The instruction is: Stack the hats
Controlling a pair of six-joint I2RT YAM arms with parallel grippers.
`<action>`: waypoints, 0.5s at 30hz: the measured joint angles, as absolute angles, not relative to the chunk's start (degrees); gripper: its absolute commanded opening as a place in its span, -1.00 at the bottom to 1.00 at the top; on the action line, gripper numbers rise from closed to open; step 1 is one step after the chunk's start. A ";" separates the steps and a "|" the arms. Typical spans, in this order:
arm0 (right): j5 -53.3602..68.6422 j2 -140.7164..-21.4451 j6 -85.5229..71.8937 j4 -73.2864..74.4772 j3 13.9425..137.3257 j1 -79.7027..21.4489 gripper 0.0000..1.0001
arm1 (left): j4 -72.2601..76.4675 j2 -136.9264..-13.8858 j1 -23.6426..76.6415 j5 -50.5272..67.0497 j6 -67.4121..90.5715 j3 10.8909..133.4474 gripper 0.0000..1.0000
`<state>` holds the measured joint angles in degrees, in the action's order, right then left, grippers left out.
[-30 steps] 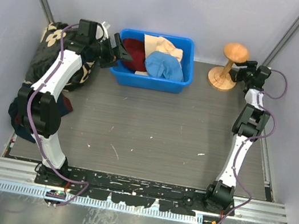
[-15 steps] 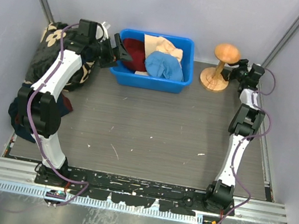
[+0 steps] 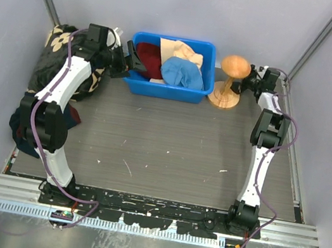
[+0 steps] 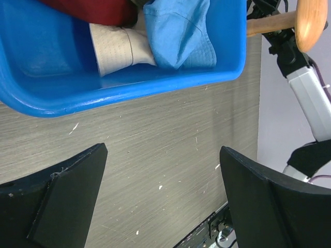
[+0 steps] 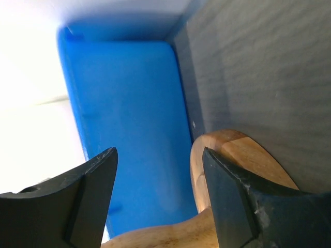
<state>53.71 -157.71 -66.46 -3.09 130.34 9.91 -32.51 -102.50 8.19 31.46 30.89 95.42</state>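
Observation:
A blue bin at the back of the table holds the hats: a light blue one, a dark red one and a cream one. In the left wrist view the light blue hat lies over the cream hat. My left gripper hovers open at the bin's left end, its jaws empty over bare table. My right gripper is part open against a wooden hat stand, which is right of the bin. In the right wrist view the stand shows against the bin's wall.
A black blanket with cream flowers is bunched against the left wall. Below it, under the left arm, lies a navy cloth with red trim. Grey walls close in on three sides. A metal rail runs along the near edge.
My right gripper has pushed the wooden stand leftward, from near the right wall to just beside the bin. The left arm has stayed still.

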 measured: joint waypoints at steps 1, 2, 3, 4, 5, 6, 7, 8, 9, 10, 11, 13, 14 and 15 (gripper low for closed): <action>53.95 -156.55 -64.23 -1.10 129.05 9.58 0.48 | -32.58 -102.50 8.21 31.48 30.81 95.22 0.96; 54.11 -155.30 -61.80 1.26 127.81 9.30 0.49 | -32.62 -102.50 8.21 31.55 30.65 95.07 0.96; 54.15 -154.08 -59.35 3.62 126.52 9.02 0.50 | -32.60 -102.48 8.19 31.62 30.59 94.87 0.96; 54.35 -153.01 -57.43 5.13 125.23 8.80 0.50 | -32.60 -102.41 8.19 31.66 30.48 94.70 0.96; 54.41 -151.17 -55.18 6.11 122.72 8.56 0.50 | -32.60 -102.35 8.19 31.70 30.41 94.45 0.96; 54.43 -149.10 -53.43 6.85 119.77 8.34 0.50 | -32.71 -102.24 8.21 31.83 30.37 94.28 0.96; 54.22 -146.69 -51.81 7.20 116.03 8.16 0.50 | -32.69 -102.13 8.21 31.92 30.30 94.08 0.96; 54.26 -144.40 -50.68 7.31 112.33 8.05 0.50 | -32.69 -101.91 8.19 32.03 30.22 93.82 0.96; 54.33 -142.04 -49.82 7.31 108.44 7.97 0.50 | -32.71 -101.60 8.19 32.08 30.17 93.43 0.96; 54.37 -140.11 -49.47 7.31 105.34 7.86 0.50 | -32.77 -101.25 8.19 32.10 30.13 93.06 0.96; 54.19 -137.84 -49.06 6.76 101.49 7.75 0.50 | -32.71 -100.84 8.19 32.08 30.09 92.66 0.96; 53.47 -132.68 -48.53 5.54 93.03 7.33 0.50 | -32.80 -99.83 8.19 32.12 30.09 91.83 0.96; 53.30 -130.63 -48.53 4.86 89.80 7.11 0.50 | -32.86 -99.15 8.19 32.16 30.11 91.26 0.96; 52.97 -128.35 -48.56 4.25 86.17 6.76 0.50 | -32.77 -98.50 8.19 32.27 30.15 90.67 0.96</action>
<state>52.97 -128.35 -48.56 4.25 86.17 6.76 -32.77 -98.50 8.19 32.27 30.15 90.67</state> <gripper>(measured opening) 0.746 0.978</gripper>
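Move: Just behind and to the left of the right hand, roughly 4 cm back and 4 cm left, stands the wooden stand, its middle some 6 cm higher than the fingers. From this hand the blue box's middle is about 33 cm left and 6 cm farther out, with the blue hat in it some 28 cm left and 5 cm out, both nearly at hand height. From the left hand the stand lies about 42 cm right, 15 cm ahead and 8 cm lower. Sweeping back towards the robot by about 15 cm, and some 5 cm left as well, the right hand keeps pushing the stand by the lower part of its pole with the near side of the open fingers, bringing it past the box's near right corner. The wrist turns slightly counter-clockwise and tips down, about 10 degrees each; the gripper stays open and low. The empty left hand eases back about 2 cm. ##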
